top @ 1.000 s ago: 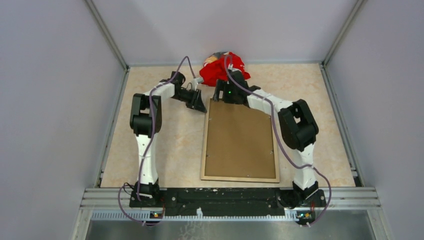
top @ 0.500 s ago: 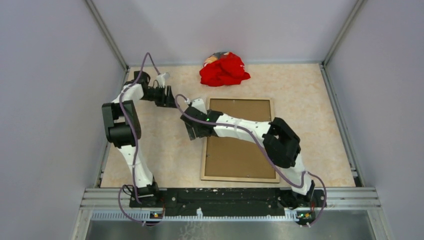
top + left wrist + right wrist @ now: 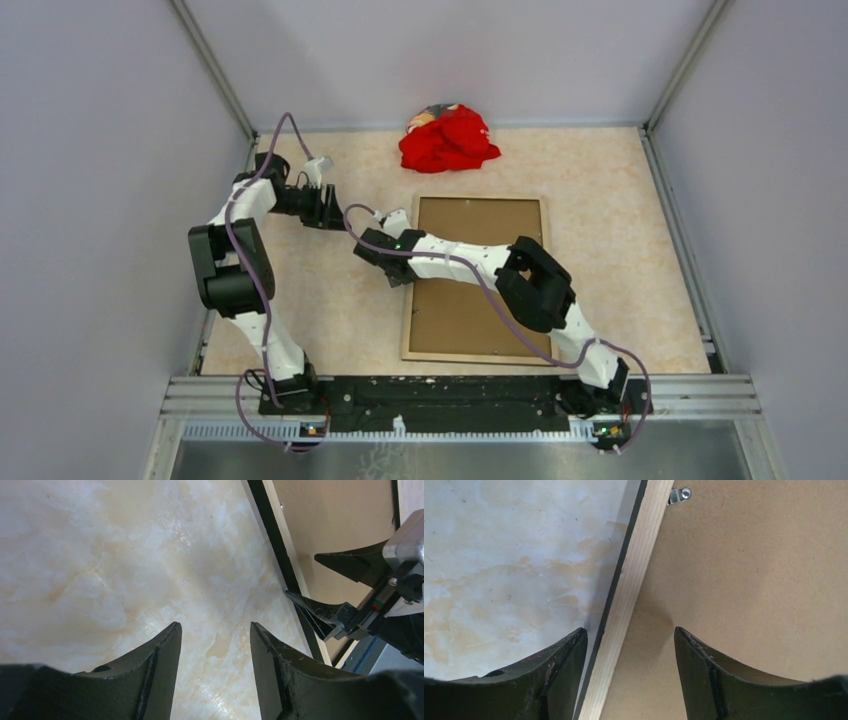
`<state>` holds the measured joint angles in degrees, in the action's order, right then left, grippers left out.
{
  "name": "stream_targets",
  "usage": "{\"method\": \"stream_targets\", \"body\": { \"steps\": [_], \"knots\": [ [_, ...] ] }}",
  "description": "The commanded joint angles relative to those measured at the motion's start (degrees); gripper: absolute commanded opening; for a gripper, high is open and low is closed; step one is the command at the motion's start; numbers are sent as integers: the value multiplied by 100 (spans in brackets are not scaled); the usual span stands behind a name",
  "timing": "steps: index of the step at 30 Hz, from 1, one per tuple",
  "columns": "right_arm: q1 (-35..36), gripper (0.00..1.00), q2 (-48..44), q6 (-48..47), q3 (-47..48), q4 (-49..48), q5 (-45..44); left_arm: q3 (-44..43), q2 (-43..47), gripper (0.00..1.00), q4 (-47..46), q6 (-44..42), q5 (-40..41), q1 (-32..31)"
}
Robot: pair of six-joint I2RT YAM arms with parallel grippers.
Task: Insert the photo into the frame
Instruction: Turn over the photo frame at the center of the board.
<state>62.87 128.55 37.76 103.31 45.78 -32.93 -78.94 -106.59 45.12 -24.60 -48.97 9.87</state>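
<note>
The frame (image 3: 408,330) lies back-up on the table, its pale wood rim (image 3: 634,580) and black outer edge (image 3: 272,530) showing. A brown hardboard backing (image 3: 480,300) fills it. The photo is hidden in every view. My right gripper (image 3: 405,275) hangs open over the frame's left rim, one finger over the table and the other over the backing (image 3: 749,580), with the rim between them (image 3: 629,630). My left gripper (image 3: 330,212) is open over bare table left of the frame's far corner, nothing between its fingers (image 3: 214,625). It looks toward the right gripper (image 3: 301,574).
A crumpled red cloth (image 3: 448,138) lies at the back of the table, beyond the frame. A small metal clip (image 3: 680,494) sits on the backing beside the rim. Grey walls close in the marbled tabletop (image 3: 330,300) on three sides.
The right arm swung from the frame's far edge to its left rim. The left arm drew back to the left, away from the frame's far-left corner.
</note>
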Motion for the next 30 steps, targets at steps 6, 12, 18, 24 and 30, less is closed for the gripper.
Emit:
{"method": "stream_targets", "body": {
  "steps": [6,12,18,24,30],
  "knots": [
    [32,60,166,140,429,29,-249,107,328,59,188,-283,-175,42],
    [36,40,364,81,671,73,-191,59,302,57,275,-354,-304,55],
    [32,26,596,73,939,204,-49,-23,282,57,429,-489,-403,43],
    [32,12,561,39,1556,427,29,1,305,56,512,-610,-418,41],
    [-108,0,-154,133,2011,329,682,-140,272,56,894,-925,-577,46]
  ]
}}
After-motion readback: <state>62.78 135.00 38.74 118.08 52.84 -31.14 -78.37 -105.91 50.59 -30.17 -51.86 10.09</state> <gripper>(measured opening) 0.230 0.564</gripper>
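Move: The photo frame's left rail runs between the right hand's open fingers, level with them, about 1 cm left and 2 cm below. A metal clip sits some 8 cm ahead and 2 cm right; the frame's far left corner is roughly 17 cm ahead and 2 cm right, its middle about 14 cm right. From the left hand, this stretch of rail lies some 13 cm right, 10 cm back and 9 cm below. The right fingers close and pinch the left rail, drawing it about 3 cm left and finally 1.5 cm up. ##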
